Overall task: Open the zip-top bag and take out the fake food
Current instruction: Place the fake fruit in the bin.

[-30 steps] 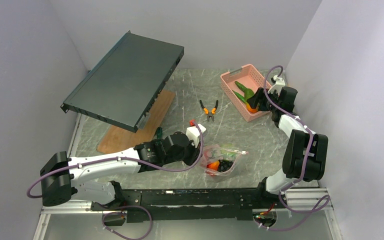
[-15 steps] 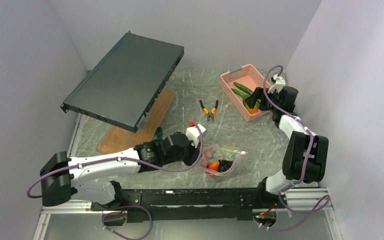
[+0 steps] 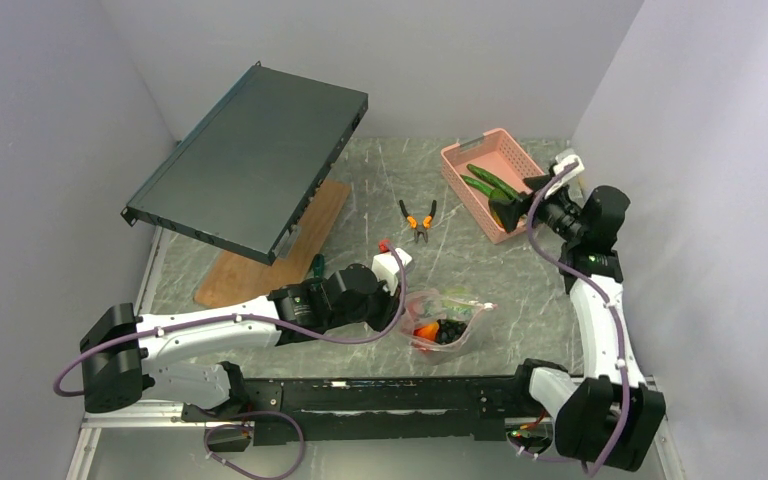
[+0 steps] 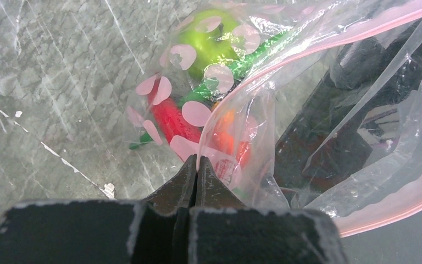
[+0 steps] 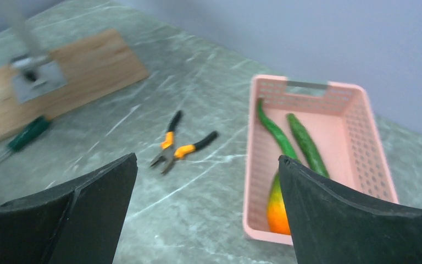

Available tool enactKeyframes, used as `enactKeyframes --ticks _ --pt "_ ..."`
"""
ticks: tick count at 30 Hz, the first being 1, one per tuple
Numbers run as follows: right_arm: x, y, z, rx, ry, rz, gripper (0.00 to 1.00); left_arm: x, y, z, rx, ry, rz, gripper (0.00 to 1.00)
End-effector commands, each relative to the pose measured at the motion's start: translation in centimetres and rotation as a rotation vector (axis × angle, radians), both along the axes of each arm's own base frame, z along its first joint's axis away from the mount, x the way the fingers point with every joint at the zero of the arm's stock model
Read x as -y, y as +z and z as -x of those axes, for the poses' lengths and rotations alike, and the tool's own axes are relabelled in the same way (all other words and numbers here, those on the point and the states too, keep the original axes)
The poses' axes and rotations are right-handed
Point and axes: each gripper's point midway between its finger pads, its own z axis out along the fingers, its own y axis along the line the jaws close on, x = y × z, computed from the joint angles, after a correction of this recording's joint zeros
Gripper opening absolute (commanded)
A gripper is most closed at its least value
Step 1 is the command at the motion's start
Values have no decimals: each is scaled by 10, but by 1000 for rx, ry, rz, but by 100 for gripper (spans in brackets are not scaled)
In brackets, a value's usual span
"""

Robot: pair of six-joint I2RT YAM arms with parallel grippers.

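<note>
The clear zip-top bag (image 3: 447, 318) lies near the table's front, its pink zip strip (image 4: 329, 41) gaping. My left gripper (image 4: 196, 159) is shut on a fold of the bag's edge. Fake food shows through the plastic: a green apple (image 4: 209, 41), a red piece (image 4: 170, 118) and an orange piece (image 4: 233, 135). My right gripper (image 5: 206, 165) hangs open and empty just in front of the pink basket (image 5: 253, 165), above the table. Two green cucumbers (image 5: 275, 132) and an orange-green mango (image 5: 279, 206) lie in that basket.
Orange-handled pliers (image 3: 419, 219) lie mid-table. A dark flat chassis (image 3: 250, 160) leans tilted over a wooden board (image 3: 270, 245) at the back left. A green screwdriver (image 3: 316, 266) lies by the left arm. Walls close in on both sides.
My right gripper opened wide, let go of the mango in the basket and drew back from it. The left arm and the bag have not moved.
</note>
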Motion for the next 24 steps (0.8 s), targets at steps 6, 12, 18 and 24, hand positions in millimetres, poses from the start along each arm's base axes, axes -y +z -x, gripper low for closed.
enactKeyframes --ticks 6,12,18,24 --pt "-70 10 122 92 613 283 99 16 27 3 7 -36 90 0" --pt "-90 33 179 147 770 349 94 30 50 3 19 -73 138 0" --pt "-111 46 220 163 895 325 82 38 74 1 45 -94 164 0" --pt "-119 35 239 153 974 326 55 51 78 3 27 -127 172 0"
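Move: The right hand, open and empty, hangs over the near side of the bin. The open bag with the remaining food lies about 19 cm back, 15 cm to its left and 16 cm lower. The mango lies in the bin, some 9 cm ahead, 2 cm right and 18 cm below; the pliers sit about 10 cm ahead and 20 cm left. From the left hand, which grips the rim, the bag is roughly 9 cm right, 2 cm ahead and 7 cm lower. Swinging back and to its left, the right hand sweeps some 25 cm away from the bin towards the open bag, rising slightly midway; its wrist turns about 50 degrees counter-clockwise until the fingers point left and a little down, and they close to roughly two-thirds open, on nothing. The left hand keeps its pinch on the rim, lifting it about 6 cm and drawing it some 4 cm right, towards the right hand. ##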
